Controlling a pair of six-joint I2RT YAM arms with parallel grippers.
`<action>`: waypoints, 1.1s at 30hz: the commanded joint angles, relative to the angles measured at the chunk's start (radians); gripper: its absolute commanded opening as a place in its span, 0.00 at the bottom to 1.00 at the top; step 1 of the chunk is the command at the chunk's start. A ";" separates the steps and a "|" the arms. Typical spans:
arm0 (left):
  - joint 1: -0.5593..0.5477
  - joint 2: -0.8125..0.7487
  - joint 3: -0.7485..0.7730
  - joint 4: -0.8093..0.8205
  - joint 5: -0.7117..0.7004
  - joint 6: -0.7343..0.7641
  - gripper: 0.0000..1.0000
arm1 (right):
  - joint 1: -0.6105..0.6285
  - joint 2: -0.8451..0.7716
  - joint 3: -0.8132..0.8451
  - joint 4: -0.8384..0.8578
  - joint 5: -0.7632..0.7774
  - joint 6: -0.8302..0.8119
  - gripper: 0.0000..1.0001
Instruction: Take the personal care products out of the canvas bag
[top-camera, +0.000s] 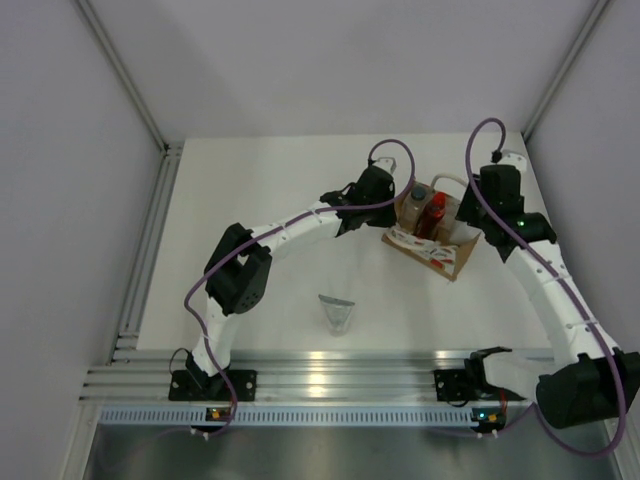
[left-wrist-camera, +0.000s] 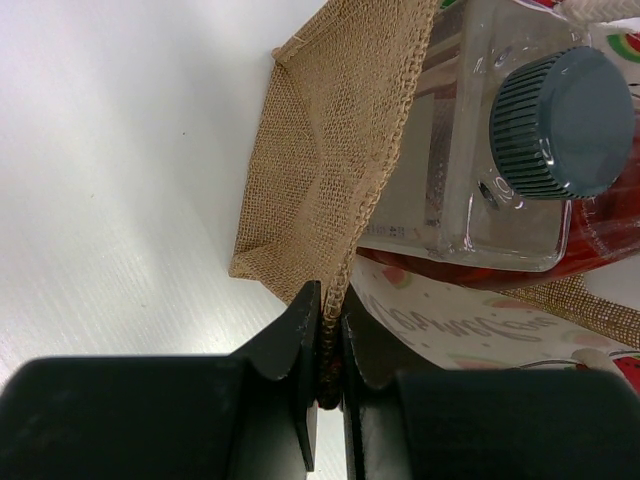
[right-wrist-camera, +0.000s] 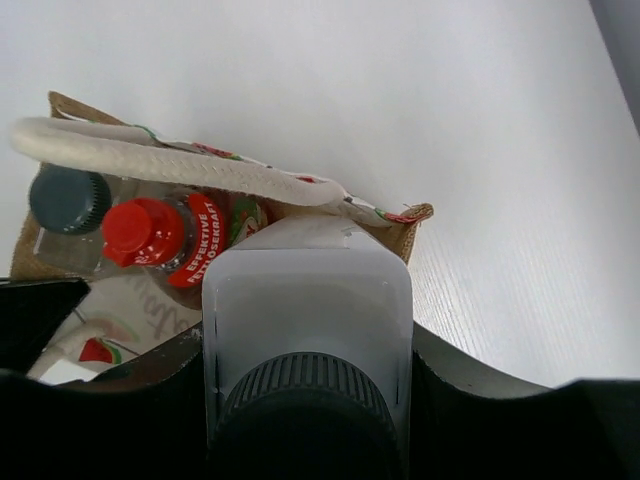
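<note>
The canvas bag (top-camera: 432, 254) stands at the back right of the table. My left gripper (left-wrist-camera: 333, 335) is shut on the bag's burlap rim (left-wrist-camera: 330, 150), at its left end (top-camera: 392, 222). The clear bottle with grey cap (left-wrist-camera: 565, 120) and the red bottle (left-wrist-camera: 600, 240) stand inside; both also show in the top view, clear (top-camera: 419, 192) and red (top-camera: 437, 212). My right gripper (right-wrist-camera: 305, 340) is shut on the white squarish bottle (right-wrist-camera: 305, 290) at the bag's right end, by the white handle (right-wrist-camera: 180, 165). The grey pouch (top-camera: 337, 313) lies on the table outside the bag.
White walls and metal rails border the table on the left, back and right. The aluminium base rail (top-camera: 330, 385) runs along the near edge. The right arm (top-camera: 560, 290) arcs along the table's right side.
</note>
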 joint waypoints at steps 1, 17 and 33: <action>0.007 -0.066 0.004 -0.014 -0.004 0.005 0.00 | -0.016 -0.098 0.131 0.005 0.027 -0.039 0.00; 0.007 -0.066 0.008 -0.014 -0.008 0.002 0.00 | 0.074 -0.259 0.241 -0.091 -0.313 -0.164 0.00; 0.007 -0.066 0.004 -0.014 -0.010 -0.001 0.00 | 0.254 -0.345 0.093 0.025 -0.750 -0.293 0.00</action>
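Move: The right hand already grips the white bottle above the canvas bag. The clear bottle set out earlier marks the free table it heads for: about 15 cm back, 25 cm left and 18 cm down. The bag's middle lies some 3 cm ahead, 5 cm left and 14 cm below, with the red bottle in it 4 cm ahead, 7 cm left. From the left hand, the clear bottle is about 20 cm back and 10 cm left. Right hand lifts the white bottle about 9 cm, then swings it back-left, turning counter-clockwise; left keeps pinching bag. ##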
